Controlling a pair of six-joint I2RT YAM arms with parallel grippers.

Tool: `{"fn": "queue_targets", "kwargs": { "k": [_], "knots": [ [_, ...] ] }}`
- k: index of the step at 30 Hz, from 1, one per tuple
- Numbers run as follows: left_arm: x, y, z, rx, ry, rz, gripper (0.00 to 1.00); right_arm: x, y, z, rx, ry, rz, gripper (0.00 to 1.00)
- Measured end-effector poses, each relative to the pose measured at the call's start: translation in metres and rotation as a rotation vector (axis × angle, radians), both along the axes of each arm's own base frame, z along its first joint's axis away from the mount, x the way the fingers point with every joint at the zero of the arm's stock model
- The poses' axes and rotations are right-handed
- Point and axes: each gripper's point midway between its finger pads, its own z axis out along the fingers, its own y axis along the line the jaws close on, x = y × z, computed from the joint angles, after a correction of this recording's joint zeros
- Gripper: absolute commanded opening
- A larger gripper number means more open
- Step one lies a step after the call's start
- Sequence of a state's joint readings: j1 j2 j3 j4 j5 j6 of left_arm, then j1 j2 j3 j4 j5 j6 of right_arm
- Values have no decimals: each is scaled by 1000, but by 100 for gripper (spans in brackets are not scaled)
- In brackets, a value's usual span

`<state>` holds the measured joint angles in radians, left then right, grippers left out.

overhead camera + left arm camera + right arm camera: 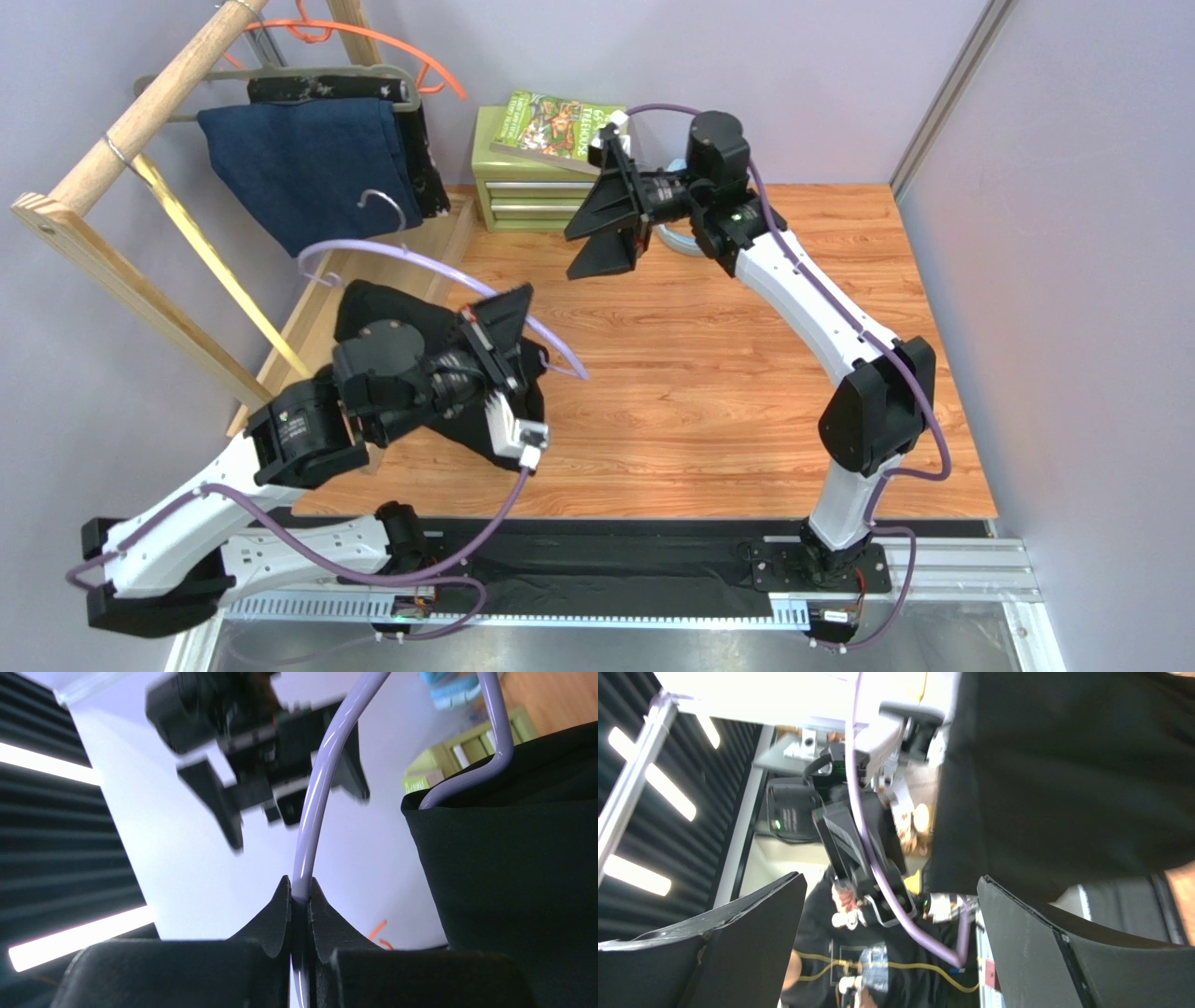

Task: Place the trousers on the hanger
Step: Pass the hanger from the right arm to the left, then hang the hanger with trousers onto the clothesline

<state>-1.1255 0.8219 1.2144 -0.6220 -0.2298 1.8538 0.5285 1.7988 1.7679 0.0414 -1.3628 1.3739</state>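
Note:
The lavender hanger (pixel 421 263) is held up over the table's left side, and my left gripper (pixel 512 325) is shut on its thin rod. In the left wrist view the fingertips (pixel 281 903) pinch that hanger (pixel 312 812) tightly. The black trousers (pixel 400 319) drape over the hanger beside the gripper and fill the right of the left wrist view as trousers (pixel 512 854). My right gripper (pixel 610 224) hovers open, apart from them, above the back of the table. Nothing sits between its fingers (pixel 1046 945); black cloth (pixel 1060 770) hangs beyond them.
A wooden rack (pixel 140 112) leans at the back left with a navy garment (pixel 316 161) and an orange hanger (pixel 386 42) on it. A green drawer box (pixel 526 189) with a book (pixel 561 123) on top stands at the back. Dark material (pixel 631 574) lies along the near rail.

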Motion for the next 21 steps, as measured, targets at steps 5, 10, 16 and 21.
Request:
{"fn": "queue_targets", "kwargs": {
  "k": [5,10,16,21],
  "knots": [
    [35,36,14,-40,-2,123,0,19,-14,0,2,-9,-55,100],
    [60,50,10,-44,30,140,0,19,-15,0,3,-15,-55,100],
    [96,56,10,-39,66,119,0,18,-15,-1,4,-21,-47,100],
    [124,54,31,-52,57,105,0,17,-16,-1,3,-21,-43,100]
  ]
}}
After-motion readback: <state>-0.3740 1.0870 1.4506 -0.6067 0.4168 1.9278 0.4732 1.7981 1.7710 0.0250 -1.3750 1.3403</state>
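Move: The left hand already holds the purple hanger with the black trousers; the free stretch of rack rod it is bound for lies roughly 40 cm to its left, 20 cm ahead and a little higher. The hanger's hook stands some 16 cm left and 9 cm ahead of this hand; the hanging blue trousers are about 26 cm left and 22 cm ahead, the yellow hanger 36 cm left and 6 cm ahead. From the right hand the rod stretch lies about 46 cm left and 14 cm ahead. Keeping its pinch on the hanger's bar, the left hand carries hanger and trousers towards the rack, first diagonally forward and left, then almost straight forward, about 12 cm forward and 5 cm left in all, with some 3 cm of rise, most of it at the end, and a slight counter-clockwise turn of under 10 degrees. The right hand, already empty and wide open, only eases a couple of centimetres forward and to its right, then stays there. ##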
